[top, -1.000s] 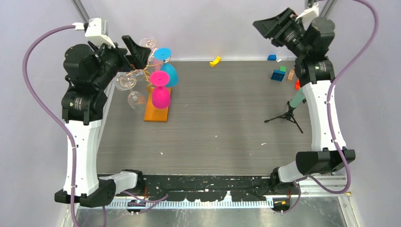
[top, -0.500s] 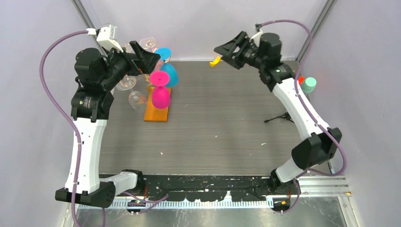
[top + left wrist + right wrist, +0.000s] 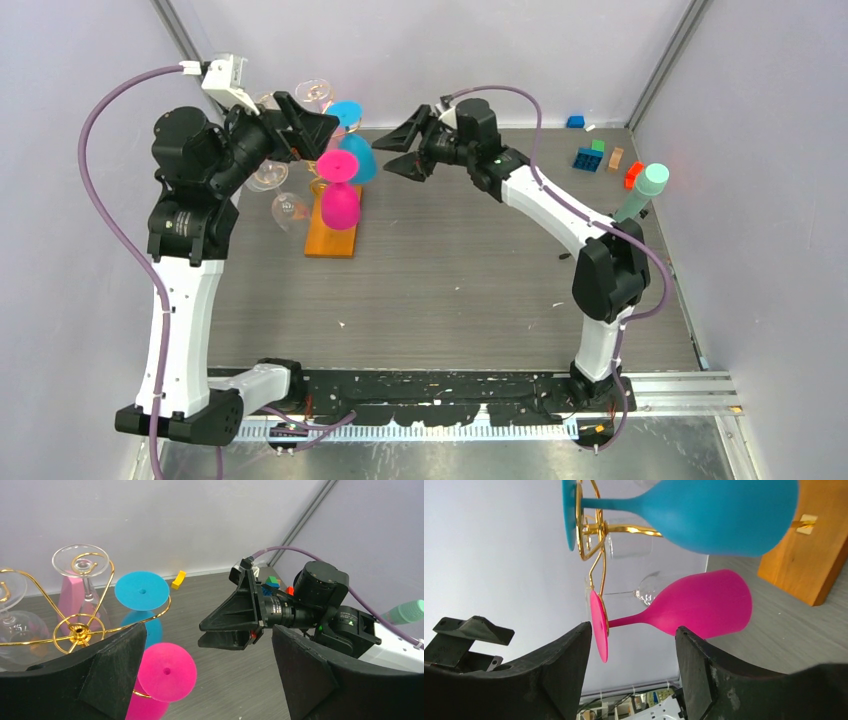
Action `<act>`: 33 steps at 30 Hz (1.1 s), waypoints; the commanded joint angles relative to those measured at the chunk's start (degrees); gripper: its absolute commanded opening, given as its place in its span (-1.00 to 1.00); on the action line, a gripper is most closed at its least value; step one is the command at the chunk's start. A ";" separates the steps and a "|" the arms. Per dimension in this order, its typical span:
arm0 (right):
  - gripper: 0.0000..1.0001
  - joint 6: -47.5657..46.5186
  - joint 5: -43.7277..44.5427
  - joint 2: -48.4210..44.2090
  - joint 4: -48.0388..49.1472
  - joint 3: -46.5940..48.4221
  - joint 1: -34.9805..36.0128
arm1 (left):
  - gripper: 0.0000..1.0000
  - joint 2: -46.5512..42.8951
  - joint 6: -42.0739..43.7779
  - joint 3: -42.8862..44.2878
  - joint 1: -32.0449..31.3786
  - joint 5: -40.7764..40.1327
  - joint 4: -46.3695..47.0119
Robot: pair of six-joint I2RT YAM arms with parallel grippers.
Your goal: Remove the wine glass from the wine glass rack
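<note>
The wine glass rack, curly gold wire on an orange wooden base, stands at the back left. A pink wine glass and a blue one hang from it upside down, with clear glasses on the left arms. My left gripper hovers open over the rack top; the pink foot sits by its left finger. My right gripper is open just right of the rack. In the right wrist view the pink glass's stem lies just beyond the open fingertips.
Small coloured blocks lie at the back right, a yellow one by the back wall. A teal-capped object stands near the right wall. The back wall is close behind the rack.
My right arm has swung from the back right corner leftward across the table, ending beside the rack. My left gripper shifted slightly over the rack top.
</note>
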 commanded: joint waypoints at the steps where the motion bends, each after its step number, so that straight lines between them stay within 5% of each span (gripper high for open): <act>1: 0.34 4.07 -2.93 0.40 6.60 4.32 1.40 | 0.99 -1.74 2.81 0.06 -0.46 -1.45 1.00; 9: 0.16 4.59 -4.36 2.49 9.41 6.64 4.05 | 0.99 -1.54 5.72 0.49 -2.43 -4.35 -0.91; 13: 0.01 2.43 -5.18 4.72 2.36 11.12 4.68 | 0.99 -1.45 6.81 1.04 -2.85 -6.46 -1.60; 22: 0.01 0.49 -6.24 6.73 -2.85 14.17 6.74 | 0.99 -1.75 8.86 1.15 -3.62 -8.97 -2.86; 33: -0.61 3.81 -6.35 5.49 7.93 10.79 7.69 | 0.99 -2.13 10.17 0.72 -4.62 -10.67 -3.81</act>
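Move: The pink glass hangs upside down from the rack; its foot lies about 8 cm to my right hand's left, 4 cm back and 3 cm above. The blue glass's foot is at that same height, roughly 4 cm ahead and 7 cm left of my right hand, and the rack's hub some 4 cm ahead and 13 cm left. From my left hand, the pink foot is about 12 cm below, 3 cm forward and 2 cm left. I bring my right hand about 7 cm left and 4 to 5 cm back to the pink glass's foot, rising some 4 cm, dipping, then starting up again, turning about 10 degrees counter-clockwise. Closing from well open, my fingertips pinch the near edge of the foot, one pad on either face. My left hand stays open above, easing slightly down. ##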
